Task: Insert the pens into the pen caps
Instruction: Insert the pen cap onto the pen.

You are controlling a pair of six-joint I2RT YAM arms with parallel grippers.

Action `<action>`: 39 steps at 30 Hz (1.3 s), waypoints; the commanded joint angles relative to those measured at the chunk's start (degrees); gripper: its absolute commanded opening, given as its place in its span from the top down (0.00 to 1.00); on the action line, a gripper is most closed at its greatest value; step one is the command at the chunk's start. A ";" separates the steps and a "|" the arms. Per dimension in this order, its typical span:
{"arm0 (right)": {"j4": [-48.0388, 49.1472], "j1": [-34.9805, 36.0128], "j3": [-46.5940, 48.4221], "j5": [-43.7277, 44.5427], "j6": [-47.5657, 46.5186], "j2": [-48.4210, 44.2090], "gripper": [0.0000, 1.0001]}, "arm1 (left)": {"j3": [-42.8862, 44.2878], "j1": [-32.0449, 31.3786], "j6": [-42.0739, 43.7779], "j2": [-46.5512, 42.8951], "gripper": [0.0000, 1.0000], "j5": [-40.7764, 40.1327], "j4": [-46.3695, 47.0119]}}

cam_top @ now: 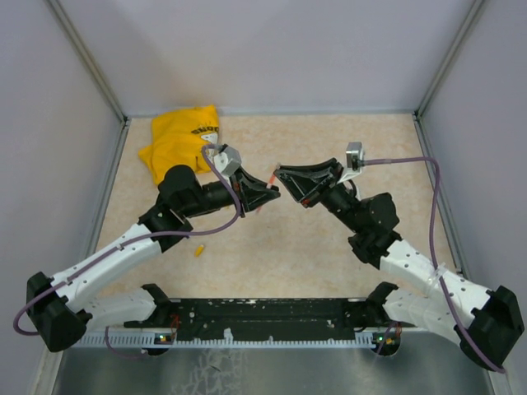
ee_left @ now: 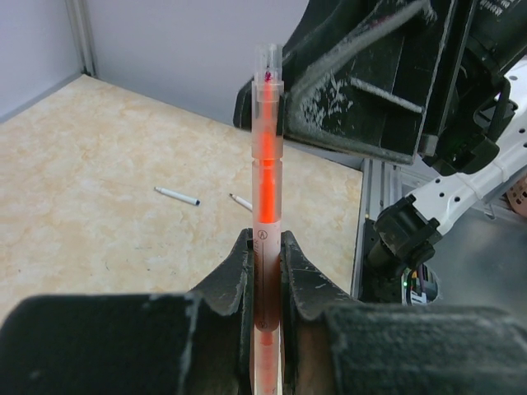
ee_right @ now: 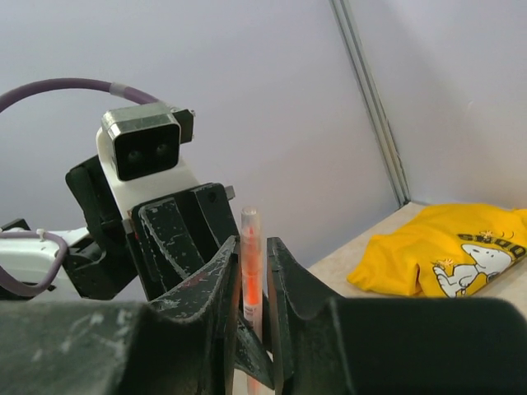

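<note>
An orange-red pen (ee_left: 267, 164) stands upright between the fingers of my left gripper (ee_left: 267, 247), which is shut on its barrel. A pale translucent pen cap (ee_left: 268, 66) covers the pen's far end. In the top view both grippers meet at mid-table, left gripper (cam_top: 265, 196) and right gripper (cam_top: 285, 175), with the pen (cam_top: 269, 183) between them. In the right wrist view the capped end (ee_right: 250, 247) sits between my right gripper's (ee_right: 249, 263) jaws, which stand slightly apart, with a gap on one side. A small yellow pen cap (cam_top: 198, 249) lies on the table by the left arm.
Two thin pale pens (ee_left: 177, 195) (ee_left: 240, 202) lie on the beige tabletop beyond the left gripper. A crumpled yellow cloth (cam_top: 183, 141) lies at the back left, also in the right wrist view (ee_right: 445, 259). Grey walls enclose the table; a black rail (cam_top: 263, 317) runs along the near edge.
</note>
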 commanded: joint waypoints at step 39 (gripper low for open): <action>-33.10 -0.27 22.24 5.46 -1.39 0.83 0.60 | 6.28 0.01 -0.05 3.51 1.00 2.95 -1.26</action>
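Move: The clear pen cap, already over the tip of the orange pen, sits right between the right hand's fingertips, its middle about 1 cm below the hand point. The left hand grips the pen body roughly 6 cm below and 2 cm nearer the base than the right hand; from that left hand the cap is about 6 cm up, 2 cm ahead and 1 cm right. A loose yellow cap lies on the table, some 27 cm left of the right hand, 2 cm back and 35 cm down. Off to the right by about 4 cm and up some 6 cm goes the right hand, opening its fingers and leaving the cap; then it swings forward and back to the left, sinking about 5 cm with the fingers tipping down roughly 15 degrees, to bring the open fingers close over the cap's top. The left hand keeps its grip on the pen, raising it about 3 cm and lowering it again. ##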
